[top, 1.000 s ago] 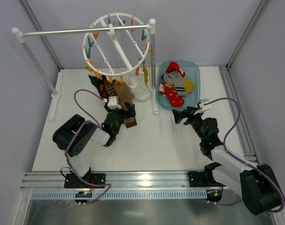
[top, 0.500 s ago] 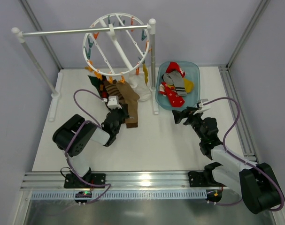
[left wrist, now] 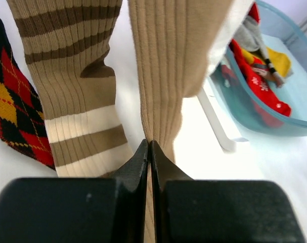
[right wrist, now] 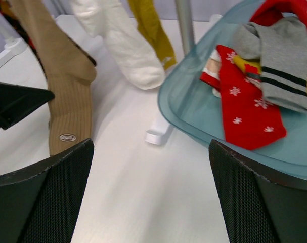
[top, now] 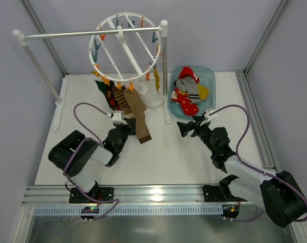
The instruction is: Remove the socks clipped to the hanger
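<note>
The white wheel-shaped hanger [top: 125, 48] hangs on the rail, with socks clipped along its lower rim. My left gripper [top: 129, 127] is shut on the toe end of a plain tan-brown sock [top: 139, 119], pulled taut from its clip; the wrist view shows the fabric [left wrist: 168, 66] pinched between the closed jaws [left wrist: 149, 149]. Beside it hang a brown-and-tan striped sock [left wrist: 77, 76], a dark argyle sock [left wrist: 11, 101], a white sock [right wrist: 125, 45] and a yellow sock [right wrist: 150, 30]. My right gripper [top: 186, 127] is open and empty [right wrist: 150, 167], low over the table, right of the tan sock [right wrist: 62, 86].
A teal basin [top: 210, 76] with red, grey and yellow socks sits at the back right; its rim [right wrist: 193, 126] is just ahead of my right gripper. The white rail stand's post [top: 164, 61] and its foot [right wrist: 161, 134] stand between hanger and basin.
My left gripper has drawn back toward the near edge with the tan sock, stretching it. My right gripper has moved left toward the table's middle.
</note>
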Available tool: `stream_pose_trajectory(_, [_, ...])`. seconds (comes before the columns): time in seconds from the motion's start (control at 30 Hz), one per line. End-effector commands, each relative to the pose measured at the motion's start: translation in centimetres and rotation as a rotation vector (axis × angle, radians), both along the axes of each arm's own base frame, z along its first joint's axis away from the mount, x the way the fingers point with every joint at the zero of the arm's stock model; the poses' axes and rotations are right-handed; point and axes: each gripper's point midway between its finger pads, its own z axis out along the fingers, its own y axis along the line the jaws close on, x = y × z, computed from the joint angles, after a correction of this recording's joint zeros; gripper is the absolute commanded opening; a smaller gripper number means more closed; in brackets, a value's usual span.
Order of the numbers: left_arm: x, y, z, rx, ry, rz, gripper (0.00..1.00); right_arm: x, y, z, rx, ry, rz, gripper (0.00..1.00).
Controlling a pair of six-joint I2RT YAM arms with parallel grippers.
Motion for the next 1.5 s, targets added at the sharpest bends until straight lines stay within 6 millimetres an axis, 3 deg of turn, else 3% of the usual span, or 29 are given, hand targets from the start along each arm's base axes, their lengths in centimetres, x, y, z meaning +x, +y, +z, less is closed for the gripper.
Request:
stream_pose_trajectory(0.0, [-1.5,-0.3,4.5,-0.087,-0.148,-0.055,0.00,0.2,2.5,4.8,-0.002,-0.150,0.046,0.94])
stream_pose_trajectory(0.23, [-3.8,-0.8,4.8,-0.086,-0.190,-0.155,0.00,-1.4,10.4,7.4,-0.046,-0.199,0.263,0.94])
stream_pose_trajectory(0.27, [-3.9,-1.0,4.7,-0.087,-0.186,-0.163,0.00,-1.4,11.7,8.9,-0.038,-0.226,0.295,0.94])
stream_pose_trajectory(0.3, [-3.9,-1.1,4.6,-0.086,-0.185,-0.169,0.00,-2.1,13.5,8.2,-0.057,-0.212,0.369,0.94])
stream_pose_trajectory(0.37, [-4.0,-1.1,4.5,-0.089,-0.181,-0.174,0.00,-2.1,15.4,9.7,-0.047,-0.228,0.417,0.94])
stream_pose_trajectory(0.4, [-4.0,-1.2,4.5,-0.091,-0.180,-0.177,0.00,-2.5,16.6,9.2,-0.057,-0.212,0.460,0.94])
stream_pose_trajectory(0.43, [-4.1,-1.2,4.6,-0.091,-0.183,-0.180,0.00,-2.4,17.5,10.2,-0.050,-0.227,0.471,0.94])
stream_pose_trajectory(0.5, [-4.5,-1.1,4.7,-0.091,-0.187,-0.189,0.00,-2.5,19.1,9.6,-0.077,-0.212,0.499,0.94])
stream_pose_trajectory(0.53, [-4.8,-1.0,4.9,-0.094,-0.192,-0.192,0.00,-2.3,19.9,10.6,-0.078,-0.218,0.509,0.94])
stream_pose_trajectory(0.6, [-5.0,-0.8,5.2,-0.094,-0.199,-0.193,0.00,-2.0,21.5,9.7,-0.101,-0.187,0.537,0.94])
stream_pose_trajectory(0.63, [-5.2,-0.8,5.3,-0.096,-0.201,-0.195,0.00,-1.6,22.3,11.3,-0.087,-0.205,0.538,0.94])
stream_pose_trajectory(0.73, [-5.7,-0.5,5.6,-0.096,-0.213,-0.201,0.00,-0.3,23.9,11.5,-0.102,-0.179,0.535,0.94])
stream_pose_trajectory(0.97, [-6.1,-0.4,5.8,-0.097,-0.212,-0.207,0.00,2.9,25.8,11.3,-0.126,-0.145,0.473,0.94])
stream_pose_trajectory(1.2, [-6.6,-0.1,6.1,-0.100,-0.221,-0.208,0.00,5.9,25.6,12.1,-0.162,-0.198,0.347,0.94])
stream_pose_trajectory(1.47, [-6.6,-0.1,5.9,-0.097,-0.216,-0.208,0.00,7.2,25.9,14.1,-0.170,-0.280,0.302,0.94])
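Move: The orange clip holding the plain brown sock is about 30 cm left of the open right hand, some 12 cm ahead and 11 cm higher. From there the white sock is roughly 9 cm to the right of the clip, 3 cm farther out and 8 cm lower; the striped sock is 6 cm to its left, 2 cm farther out and 8 cm lower. The left hand already grips the brown sock, with the clip about 10 cm ahead, 1 cm left and 15 cm above. Leftward and rising, the wide-open right hand sweeps some 26 cm across and 9 cm up towards the brown sock's clip, swinging about 30 degrees counter-clockwise, then eases forward and turns part of the way back, stopping short of the clip. Meanwhile the left hand keeps its pinch on the brown sock and draws it back about 6 cm, away from the clip, turning slightly clockwise. ##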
